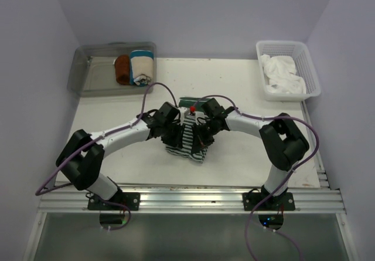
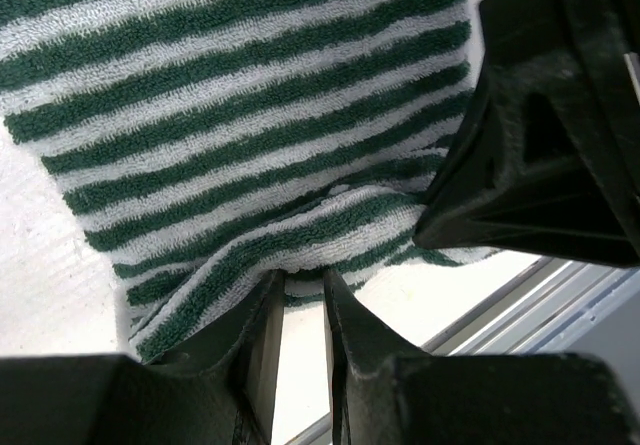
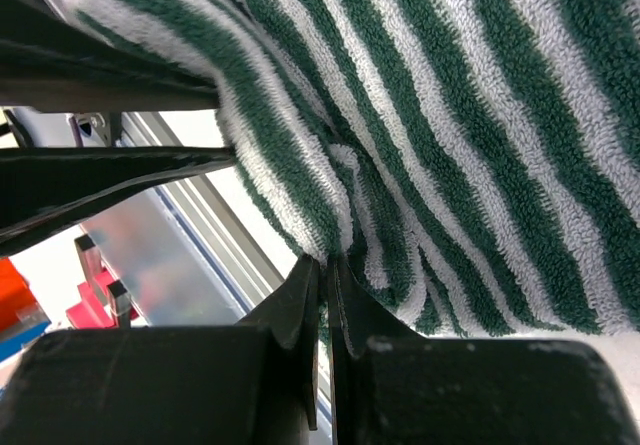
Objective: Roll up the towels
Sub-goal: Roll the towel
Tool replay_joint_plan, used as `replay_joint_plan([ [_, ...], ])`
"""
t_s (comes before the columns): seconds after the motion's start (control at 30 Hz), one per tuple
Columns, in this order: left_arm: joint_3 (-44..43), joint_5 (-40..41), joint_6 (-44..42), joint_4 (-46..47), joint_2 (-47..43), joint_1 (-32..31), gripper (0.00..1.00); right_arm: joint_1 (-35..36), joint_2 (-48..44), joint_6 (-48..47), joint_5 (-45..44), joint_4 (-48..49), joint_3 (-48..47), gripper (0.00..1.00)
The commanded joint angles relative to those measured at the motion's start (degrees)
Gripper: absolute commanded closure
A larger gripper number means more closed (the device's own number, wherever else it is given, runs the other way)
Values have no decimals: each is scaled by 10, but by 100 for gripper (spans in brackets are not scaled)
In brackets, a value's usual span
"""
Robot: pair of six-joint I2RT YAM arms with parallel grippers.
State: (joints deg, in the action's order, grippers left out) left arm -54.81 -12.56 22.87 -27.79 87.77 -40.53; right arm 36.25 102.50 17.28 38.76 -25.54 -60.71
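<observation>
The green-and-white striped towel (image 1: 187, 141) lies mostly spread between the two arms at the table's middle, only its near edge lifted off the surface. My left gripper (image 1: 174, 135) pinches a fold of its edge at the fingertips (image 2: 303, 277), the jaws standing a narrow gap apart round the cloth. From the other side, my right gripper (image 1: 202, 135) is shut tight on another fold of the same edge (image 3: 328, 260). The striped towel (image 2: 240, 115) fills the left wrist view, and the striped towel (image 3: 450, 135) drapes across the right wrist view. The plain white towel (image 1: 282, 74) lies crumpled in a basket.
A white basket (image 1: 312, 73) stands at the back right. At the back left, a clear bin (image 1: 82, 76) holds a rolled rust-brown towel (image 1: 122, 68) and a cream towel with a teal band (image 1: 142, 67). The metal rail (image 1: 187, 199) runs along the near edge.
</observation>
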Motion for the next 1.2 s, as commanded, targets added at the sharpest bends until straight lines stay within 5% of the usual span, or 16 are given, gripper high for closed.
replay_joint_plan([
  [0.0, -17, 9, -7, 34, 20, 0, 74, -5, -2, -3, 2, -6, -28, 100],
  [0.43, 39, -14, 22, 117, 41, 19, 75, -7, -17, -27, -91, -44, -51, 99],
  [0.77, 43, -62, 19, 134, 61, 39, 75, -5, -141, -33, -114, 14, 30, 57],
  [1.17, 45, -70, 16, 136, 63, 41, 75, 30, -137, -48, -155, 43, 60, 38],
])
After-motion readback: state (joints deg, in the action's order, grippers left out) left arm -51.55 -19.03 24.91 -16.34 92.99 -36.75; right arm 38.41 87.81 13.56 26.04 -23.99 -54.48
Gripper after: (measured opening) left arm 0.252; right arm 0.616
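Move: Just under the left fingertips, about 2 cm down, is the left end of the striped towel's near fold. The right hand already pinches this fold's right end between shut fingers, and the flat stripes it is being turned onto are centred about 10 cm ahead of it, 2 cm left and 2 cm down. The towel's green end lies about 20 cm ahead of the right hand and 2 cm left, and about 18 cm ahead of the left hand and 7 cm right. Pushing the pinched fold forward some 2.5 cm onto the towel and drifting right, the right hand starts opening its fingers late in that push. It then rises about 4 cm, letting go, and draws back 2 cm, sinking slightly with its fingers wide. The left hand eases down and forward about 2 cm each, its narrow-open fingertips staying at the fold's left end. ##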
